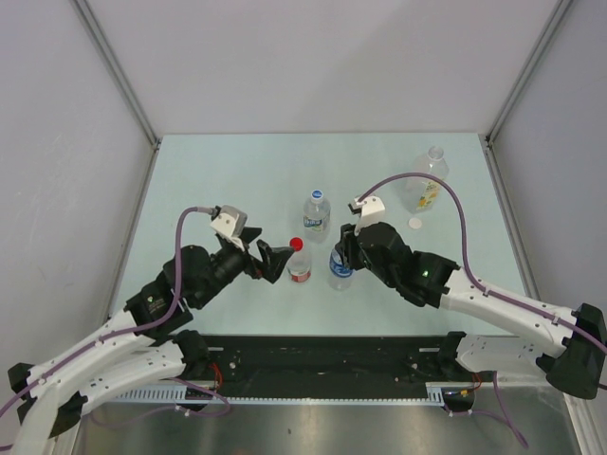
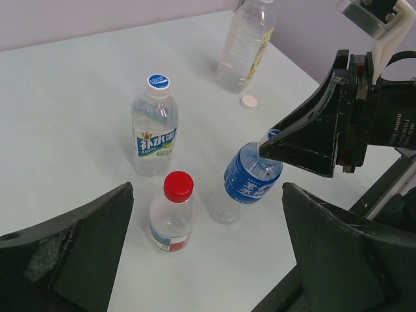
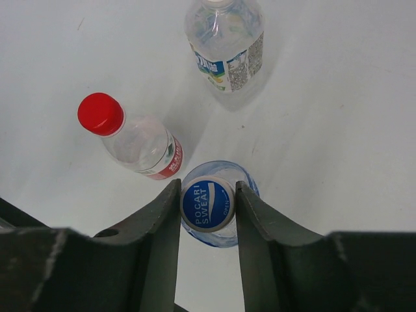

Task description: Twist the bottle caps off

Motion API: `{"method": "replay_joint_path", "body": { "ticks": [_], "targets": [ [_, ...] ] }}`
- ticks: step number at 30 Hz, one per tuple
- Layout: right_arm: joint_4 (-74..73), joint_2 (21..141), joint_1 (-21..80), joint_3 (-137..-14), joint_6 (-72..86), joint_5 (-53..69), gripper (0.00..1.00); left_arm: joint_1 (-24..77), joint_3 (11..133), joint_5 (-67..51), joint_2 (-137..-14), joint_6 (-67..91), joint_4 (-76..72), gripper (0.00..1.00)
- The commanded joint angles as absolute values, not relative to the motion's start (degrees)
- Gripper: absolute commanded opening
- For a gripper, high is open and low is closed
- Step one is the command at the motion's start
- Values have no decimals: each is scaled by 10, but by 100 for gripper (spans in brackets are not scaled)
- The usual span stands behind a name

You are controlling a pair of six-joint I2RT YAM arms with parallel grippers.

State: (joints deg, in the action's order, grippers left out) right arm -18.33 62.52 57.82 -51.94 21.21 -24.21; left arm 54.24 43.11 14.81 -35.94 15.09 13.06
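Observation:
My right gripper (image 3: 208, 192) is shut on the blue cap (image 3: 207, 203) of the small blue-labelled bottle (image 2: 250, 182), a finger pressed against each side. That bottle leans in the left wrist view. To its left stands the red-labelled bottle (image 1: 300, 268) with its red cap (image 2: 178, 186) on. My left gripper (image 1: 275, 261) hangs wide open just left of it, touching nothing. Behind stands the white-and-blue-labelled bottle (image 2: 154, 127), also with a blue cap (image 2: 158, 82). The larger bottle (image 1: 424, 185) stands at the back right, with a white cap (image 1: 415, 224) lying loose on the table beside it.
The pale table (image 1: 218, 180) is walled by grey panels at the back and sides. A black rail with the arm bases (image 1: 322, 365) runs along the near edge. The right arm's purple cable (image 1: 455, 204) arcs over the larger bottle.

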Motion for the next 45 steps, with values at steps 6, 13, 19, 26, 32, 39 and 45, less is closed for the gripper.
{"method": "replay_joint_path", "body": {
  "ticks": [6,13,19,26,32,39,45],
  "targets": [
    [-163,571,578,-520,214,-264,20,543,434,141,-356,151,117,100],
    [-124,448,556,-525,241,-206,0,543,432,70,-357,116,30,100],
    [-132,427,463,-574,314,-24,0,540,518,-95,-417,60,37,100],
    [-109,410,377,-598,380,144,0,499,571,-276,-474,77,3,100],
    [-96,405,337,-607,414,229,0,459,595,-372,-506,94,-18,100],
    [-53,407,327,-607,440,271,0,454,591,-408,-535,110,-26,100],
    [-28,421,329,-613,448,275,0,454,585,-417,-549,111,-35,100]
  ]
}}
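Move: The right fingers already pinch the cap of the blue-label bottle, whose middle is about 10 cm straight below them; the open left gripper is some 14 cm left of that hand, 4 cm back and 8 cm higher. From the left hand, that bottle's middle lies about 4 cm ahead, 14 cm right and 18 cm down. From the right hand, the red-cap bottle stands 11 cm left and 1 cm ahead, the clear bottle 7 cm left and 14 cm ahead. Right hand lifts the blue-label bottle about 20 cm, tilting its base towards the open left gripper rising rightward. ##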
